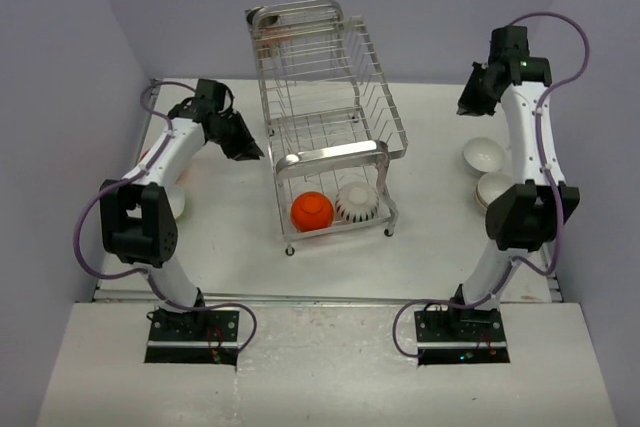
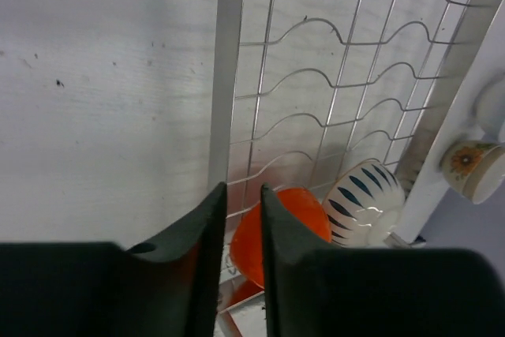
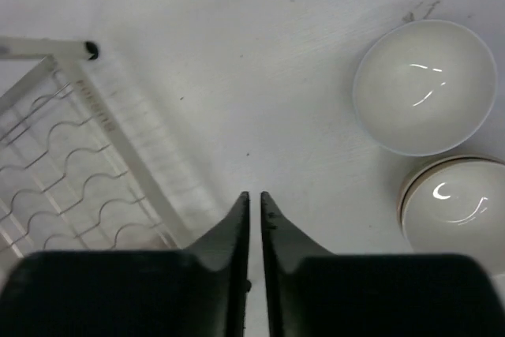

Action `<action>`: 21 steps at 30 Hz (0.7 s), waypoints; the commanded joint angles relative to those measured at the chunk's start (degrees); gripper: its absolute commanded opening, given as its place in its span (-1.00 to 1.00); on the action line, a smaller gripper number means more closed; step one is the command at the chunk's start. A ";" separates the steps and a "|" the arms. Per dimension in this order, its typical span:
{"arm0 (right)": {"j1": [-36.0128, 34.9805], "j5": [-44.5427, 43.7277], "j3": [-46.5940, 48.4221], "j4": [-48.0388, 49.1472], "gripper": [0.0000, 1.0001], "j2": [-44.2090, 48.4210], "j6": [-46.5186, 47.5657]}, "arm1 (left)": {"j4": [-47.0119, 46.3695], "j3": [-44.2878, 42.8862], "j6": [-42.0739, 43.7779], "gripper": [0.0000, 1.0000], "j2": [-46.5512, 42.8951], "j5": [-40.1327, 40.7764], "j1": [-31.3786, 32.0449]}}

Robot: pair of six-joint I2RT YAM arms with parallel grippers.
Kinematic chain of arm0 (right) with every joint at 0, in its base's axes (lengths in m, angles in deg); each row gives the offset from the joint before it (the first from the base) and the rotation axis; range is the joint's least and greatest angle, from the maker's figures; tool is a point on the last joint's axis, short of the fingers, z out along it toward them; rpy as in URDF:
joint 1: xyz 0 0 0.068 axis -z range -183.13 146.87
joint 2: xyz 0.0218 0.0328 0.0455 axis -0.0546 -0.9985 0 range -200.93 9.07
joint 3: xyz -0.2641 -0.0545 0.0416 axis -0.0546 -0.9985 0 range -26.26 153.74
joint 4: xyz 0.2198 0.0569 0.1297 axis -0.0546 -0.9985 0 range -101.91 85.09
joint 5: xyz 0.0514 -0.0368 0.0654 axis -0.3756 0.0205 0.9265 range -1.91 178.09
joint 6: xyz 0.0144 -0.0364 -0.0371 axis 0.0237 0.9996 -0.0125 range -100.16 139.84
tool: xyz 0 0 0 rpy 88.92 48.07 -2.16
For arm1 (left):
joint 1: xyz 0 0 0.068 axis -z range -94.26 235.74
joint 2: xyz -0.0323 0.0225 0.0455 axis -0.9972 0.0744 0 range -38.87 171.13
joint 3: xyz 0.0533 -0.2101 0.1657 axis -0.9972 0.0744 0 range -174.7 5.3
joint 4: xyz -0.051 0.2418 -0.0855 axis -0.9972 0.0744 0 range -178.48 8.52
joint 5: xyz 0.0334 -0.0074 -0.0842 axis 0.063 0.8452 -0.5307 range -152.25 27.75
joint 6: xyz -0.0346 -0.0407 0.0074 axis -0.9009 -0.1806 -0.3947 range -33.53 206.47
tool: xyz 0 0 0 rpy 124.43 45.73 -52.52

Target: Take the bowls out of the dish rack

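Observation:
The chrome wire dish rack [image 1: 345,152] stands at the table's middle. On its lower tier sit a glossy orange bowl [image 1: 312,211] and a ribbed white bowl [image 1: 356,203]. My left gripper [image 1: 250,150] hovers just left of the rack. In the left wrist view this gripper [image 2: 243,189] is narrowly open and empty, above the orange bowl [image 2: 296,215] and the dark-striped white bowl [image 2: 364,199]. My right gripper [image 1: 468,102] hangs high to the right of the rack. Its fingers [image 3: 254,195] are nearly together and hold nothing. Two white bowls [image 3: 424,84] [image 3: 458,203] rest on the table beside it.
A further pale bowl [image 1: 177,200] lies on the table under my left arm. A flower-patterned cup [image 2: 472,167] shows at the right edge of the left wrist view. Lilac walls close in the table at the back and both sides.

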 commanded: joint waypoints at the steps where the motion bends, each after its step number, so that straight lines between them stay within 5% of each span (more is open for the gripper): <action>1: -1.63 11.85 -4.77 0.68 -1.00 6.42 -1.70 | -0.09 3.49 0.02 -0.70 -4.99 -2.00 0.65; 3: -3.56 15.63 -9.32 2.34 -1.00 8.10 -1.61 | 0.87 4.81 0.02 -1.00 -5.25 0.01 0.65; 11: -10.86 27.24 -26.72 8.41 -1.00 17.40 -5.56 | 5.36 1.12 0.80 -1.00 0.63 2.74 1.79; 21: -12.97 24.18 -38.44 11.93 -1.00 21.38 -4.87 | 6.42 3.14 1.16 -1.00 5.03 7.23 4.25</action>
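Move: The blue-striped bowl on the rack's lower shelf lies about 27 cm left of the right hand, 15 cm back and 16 cm below; the orange bowl sits some 12 cm left of the striped one, 2 cm nearer the bases. The just-unloaded white bowl is 9 cm right of the right hand, level with it and 21 cm down. From the left hand, the orange bowl is roughly 14 cm right, 12 cm back and 8 cm below. The striped bowl is approached by the right hand, which swings left and back about 20 cm towards the rack's right side, first rising some 3 cm, then sinking about 8, turning counter-clockwise with its left side lifting. Towards the orange bowl, the left hand sinks about 6 cm while drawing back 4, fingers tipping down and back. Both empty grippers finish closing; neither reaches its bowl. ##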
